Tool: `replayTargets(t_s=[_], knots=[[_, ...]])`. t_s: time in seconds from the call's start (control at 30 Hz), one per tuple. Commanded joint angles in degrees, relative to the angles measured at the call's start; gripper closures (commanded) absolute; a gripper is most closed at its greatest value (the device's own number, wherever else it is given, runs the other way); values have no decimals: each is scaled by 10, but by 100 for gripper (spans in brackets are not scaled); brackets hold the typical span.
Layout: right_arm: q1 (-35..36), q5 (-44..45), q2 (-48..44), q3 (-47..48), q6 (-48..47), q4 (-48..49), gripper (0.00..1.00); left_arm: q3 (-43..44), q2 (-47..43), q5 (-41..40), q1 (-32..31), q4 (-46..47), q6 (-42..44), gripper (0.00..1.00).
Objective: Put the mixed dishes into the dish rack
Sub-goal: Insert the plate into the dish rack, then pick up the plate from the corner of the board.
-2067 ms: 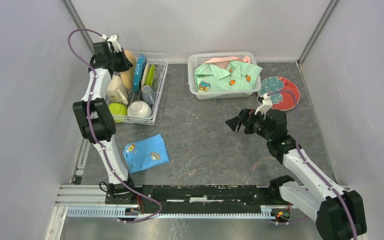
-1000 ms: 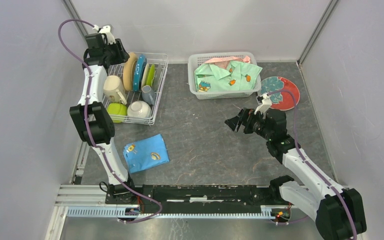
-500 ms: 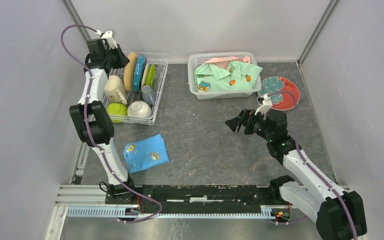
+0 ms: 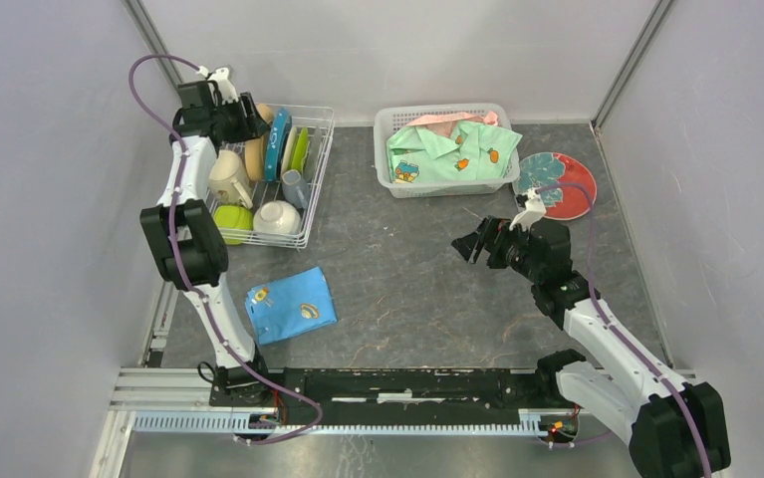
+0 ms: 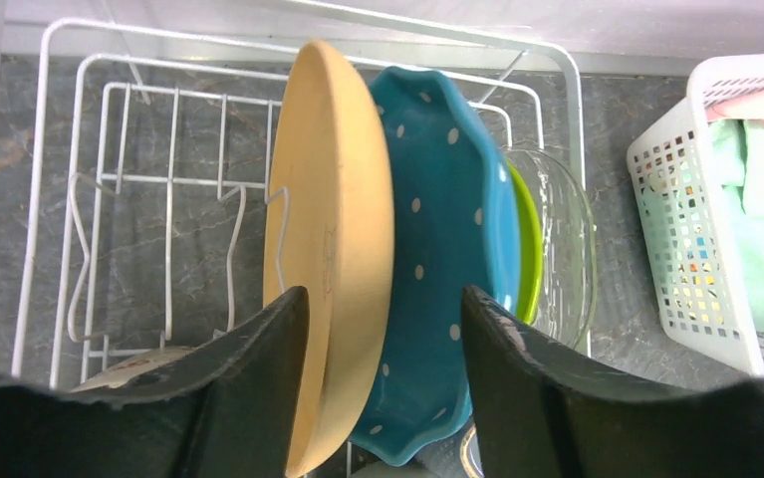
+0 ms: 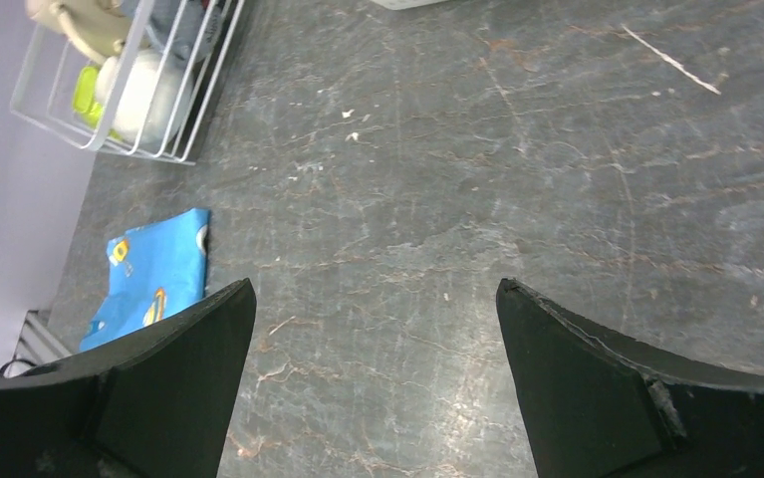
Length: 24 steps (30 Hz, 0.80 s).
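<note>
The dish rack (image 4: 319,149) stands at the back left. On edge in it are a tan plate (image 5: 333,229), a blue dotted plate (image 5: 447,249), a lime-green plate (image 5: 525,249) and a clear glass dish (image 5: 565,239). Its near half holds a beige mug (image 4: 226,179), a lime bowl (image 4: 234,219), a white bowl (image 4: 276,217) and a grey cup (image 4: 294,186). My left gripper (image 5: 382,299) hangs open over the rack's far end, its fingers either side of the tan and blue plates' rims. A red leaf-patterned plate (image 4: 557,184) lies flat on the table at the right. My right gripper (image 4: 469,244) hovers open and empty over bare table.
A white latticed basket (image 4: 447,119) of green clothing sits at the back centre. A folded blue cloth (image 4: 291,304) lies on the table near the rack's front corner. Grey walls close in the left, right and back sides.
The tan plate, tilted in my left gripper two seconds ago, now stands upright in the rack. The left gripper pulled back left, then came right over the plates. The right arm barely moved.
</note>
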Motion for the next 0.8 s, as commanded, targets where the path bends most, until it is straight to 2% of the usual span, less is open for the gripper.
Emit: replayTargets(t_s=[0.0, 0.03, 0.07, 0.1, 0.33, 0.43, 0.5, 0.63, 0.7, 0.77], knots=[[3, 69, -8, 22, 16, -30, 2, 53, -26, 23, -2, -13, -20, 31], [3, 82, -8, 21, 18, -28, 2, 62, -31, 26, -2, -18, -21, 24], [3, 101, -7, 20, 26, -22, 2, 66, -36, 29, -2, -23, -23, 8], [4, 117, -4, 20, 33, -10, 2, 67, -44, 32, -3, -27, -24, 1], [0, 246, 65, 94, 23, 6, 2, 10, -130, 36, -2, -42, -19, 0], [-13, 285, 97, 104, 26, 31, 2, -39, -183, 44, -4, -38, -56, 0], [-37, 286, 119, 102, 32, 53, 2, -96, -229, 60, -11, -22, -68, 0], [-111, 229, 156, 69, 36, 153, 4, -228, -347, 45, -31, 21, -74, 0], [-147, 230, 172, 68, 43, 169, 6, -316, -414, 39, -60, 68, -85, 0], [-176, 236, 190, 74, 50, 169, 8, -364, -472, 25, -107, 101, -82, 0]])
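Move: The orange plate stands upright in the rack between the left hand's already loosened fingers, its middle some 8 cm below, 2 cm back and 1 cm left. The blue plate stands about 5 cm right, 3 cm back and 9 cm lower. The red plate lies roughly 15 cm ahead of the right hand, 24 cm to its right and 14 cm down; the basket is about 22 cm ahead, 2 cm left and 10 cm down. Left hand opens wide, rises, backs 15 cm off the orange plate; right turns clockwise, going right-forward towards red plate. ##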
